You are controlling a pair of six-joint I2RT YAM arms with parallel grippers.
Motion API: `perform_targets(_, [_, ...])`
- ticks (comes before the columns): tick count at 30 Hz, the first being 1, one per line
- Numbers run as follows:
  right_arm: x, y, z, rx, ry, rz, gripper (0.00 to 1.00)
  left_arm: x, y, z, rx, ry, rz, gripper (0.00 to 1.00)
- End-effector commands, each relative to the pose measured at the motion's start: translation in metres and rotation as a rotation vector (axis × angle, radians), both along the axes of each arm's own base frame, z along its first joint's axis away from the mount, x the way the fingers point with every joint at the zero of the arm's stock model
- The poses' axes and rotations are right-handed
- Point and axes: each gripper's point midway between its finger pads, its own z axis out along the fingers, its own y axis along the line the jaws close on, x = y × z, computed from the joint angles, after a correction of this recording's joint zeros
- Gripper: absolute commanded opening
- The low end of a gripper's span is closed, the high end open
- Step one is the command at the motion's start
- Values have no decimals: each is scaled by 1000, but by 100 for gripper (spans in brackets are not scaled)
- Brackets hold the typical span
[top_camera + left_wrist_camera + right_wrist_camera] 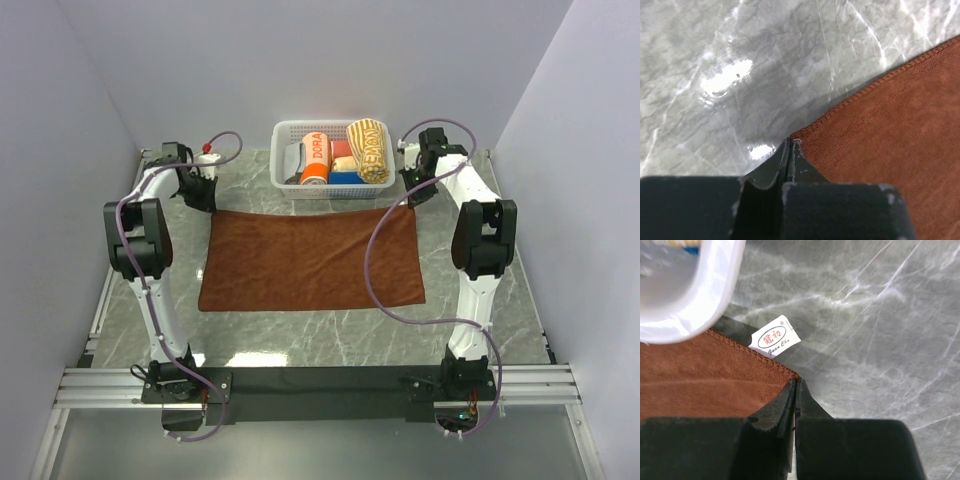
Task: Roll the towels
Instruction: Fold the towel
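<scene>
The rust-brown towel (310, 258) lies spread flat on the marble table, long side running left to right. My left gripper (204, 196) is at its far left corner. In the left wrist view its fingertips (789, 142) are pressed together on the very tip of that corner of the brown towel (890, 125). My right gripper (417, 192) is at the far right corner, and its jaws (796, 381) are likewise shut on the hem of the towel (700, 375). The cream-yellow towel (368, 150) sits rolled in the basket.
A white plastic basket (283, 130) stands just behind the towel and holds the orange "DORA" roll (315, 158) and small coloured rolls. Its rim (715, 295) is close to my right gripper. A white care label (775, 336) sticks out from the towel's hem.
</scene>
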Motion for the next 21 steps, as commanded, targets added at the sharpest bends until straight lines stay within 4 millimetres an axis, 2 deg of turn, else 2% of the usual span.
perform_targets(1, [-8,-4,9,-15,-25,41,0,-1,4,52,-28,-115,-30,0])
perform_targets(3, [-20,-4,8,-16,-20,63,0,-7,10,63,-27,-141,-42,1])
perform_targets(4, [-23,-4,18,-14,-43,71,0,-13,12,61,-28,-133,-45,0])
perform_targets(5, [-26,-4,20,-11,-49,77,0,-18,16,63,-32,-135,-44,1])
perform_targets(6, [-33,-4,24,-10,-56,90,0,-24,15,70,-43,-147,-66,1])
perform_targets(7, [-36,-3,24,-3,-55,97,0,-32,15,65,-51,-132,-73,0])
perform_targets(9, [-45,1,26,14,-52,122,0,-43,13,71,-68,-147,-109,1])
perform_targets(10, [-48,3,26,21,-48,128,0,-53,11,65,-76,-132,-119,1])
perform_targets(14, [-65,8,29,52,-36,160,0,-81,10,62,-83,-128,-155,0])
perform_targets(15, [-73,8,29,54,-32,170,0,-86,10,67,-75,-145,-172,0])
perform_targets(16, [-76,8,28,52,-31,176,0,-98,9,60,-87,-119,-181,1])
perform_targets(21, [-103,7,28,44,-21,220,0,-130,18,55,-71,-118,-209,1])
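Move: Both grippers already pinch the far corners of the brown towel. From the left hand, the towel's near left corner lies some 30 cm back, about 4 cm left and a few cm below. From the right hand, the near right corner is about 30 cm back, 5 cm right and some 5 cm below; the white basket's middle is roughly 14 cm ahead and 24 cm left of that hand, and the striped roll in it some 16 cm ahead and 13 cm left, slightly above. Keep both grippers shut on the far corners and draw them back together over the towel towards its near edge. Bring the left one up about 5 cm first, then back some 12 cm in all, easing slightly down; take the right one back about 9 cm, dipping 2 cm before it climbs again, turning counter-clockwise some 10 degrees. ##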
